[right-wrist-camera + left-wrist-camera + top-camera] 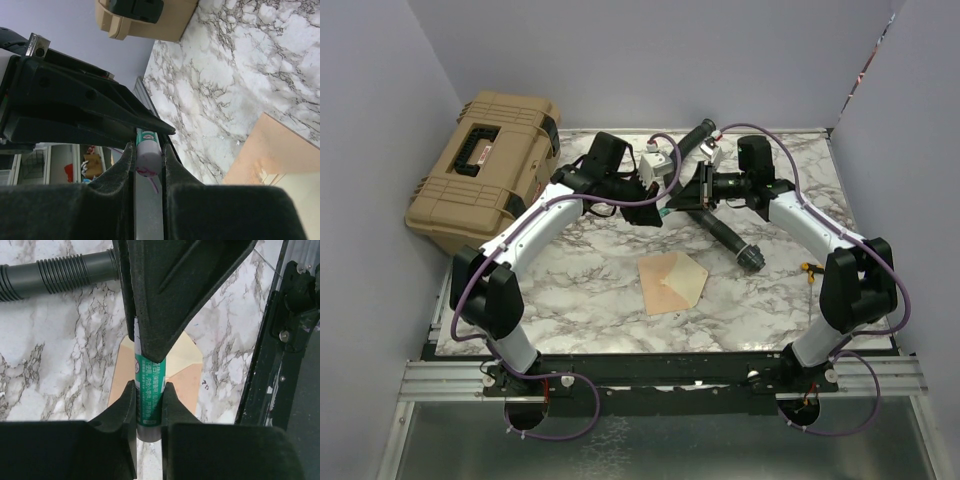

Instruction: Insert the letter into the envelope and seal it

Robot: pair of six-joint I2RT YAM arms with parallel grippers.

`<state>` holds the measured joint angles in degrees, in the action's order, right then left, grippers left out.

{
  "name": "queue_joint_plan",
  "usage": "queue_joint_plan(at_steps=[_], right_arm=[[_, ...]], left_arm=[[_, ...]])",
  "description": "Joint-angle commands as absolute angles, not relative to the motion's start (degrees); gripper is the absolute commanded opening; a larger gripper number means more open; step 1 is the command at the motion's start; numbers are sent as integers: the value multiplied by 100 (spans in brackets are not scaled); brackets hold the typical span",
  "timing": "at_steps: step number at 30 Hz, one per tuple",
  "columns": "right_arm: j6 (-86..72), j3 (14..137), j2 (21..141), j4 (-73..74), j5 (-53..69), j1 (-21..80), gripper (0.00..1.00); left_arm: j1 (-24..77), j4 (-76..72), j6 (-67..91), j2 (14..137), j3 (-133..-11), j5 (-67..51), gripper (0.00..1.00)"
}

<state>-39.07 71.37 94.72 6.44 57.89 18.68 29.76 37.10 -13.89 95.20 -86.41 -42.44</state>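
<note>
The envelope (pixel 670 280) lies on the marble table with its pointed flap open and the pale cream inside showing (pixel 187 357). I see no separate letter; it is hidden. Above the table's far middle, both grippers meet on a green glue stick (pixel 665 212). My left gripper (pixel 149 387) is shut on the stick's green body (pixel 148 405). My right gripper (pixel 148 150) is shut on its white cap end (pixel 148 159). In the right wrist view the envelope (pixel 280 155) shows at the lower right.
A tan hard case (pixel 485 170) sits at the far left, partly off the table. A black ribbed tube (pixel 725 235) lies under the right gripper, reaching to the back edge. A small yellow-black item (pixel 810 270) lies by the right arm.
</note>
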Motion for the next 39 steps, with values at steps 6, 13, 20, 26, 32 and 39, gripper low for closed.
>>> queue_joint_plan(at_steps=[6, 13, 20, 26, 32, 39], right_arm=[[-4090, 7034, 9243, 475, 5782, 1724, 0], [-4742, 6896, 9004, -142, 6126, 823, 0], [-4615, 6726, 8960, -128, 5869, 751, 0], [-2656, 7005, 8926, 1741, 3728, 950, 0], [-1752, 6640, 8785, 2056, 1076, 1950, 0], [-1513, 6218, 9290, 1961, -828, 2674, 4]], left_arm=[[2960, 3744, -1536, 9537, -8557, -4057, 0], [2859, 3663, -1536, 9043, -8100, -4219, 0], [2815, 3542, -1462, 8906, -7998, -4145, 0], [2813, 3463, -1251, 8897, -8119, -4145, 0], [2808, 2959, -811, 8708, -7980, -3737, 0], [2813, 1455, -29, 8064, -7138, -2574, 0]])
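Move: Both hands already grip the glue stick, its middle about 3 cm left of the right hand and 1 cm below, and about 2 cm right of the left hand. The envelope lies some 18 cm below the right hand and about 2 cm back, neither left nor right. The black hose's middle is roughly 15 cm ahead, 6 cm right and 18 cm below the right hand. Right hand pulls the cap about 7 cm rightward off the left-held glue stick, then sinks some 10 cm, fingertips tipping down. ##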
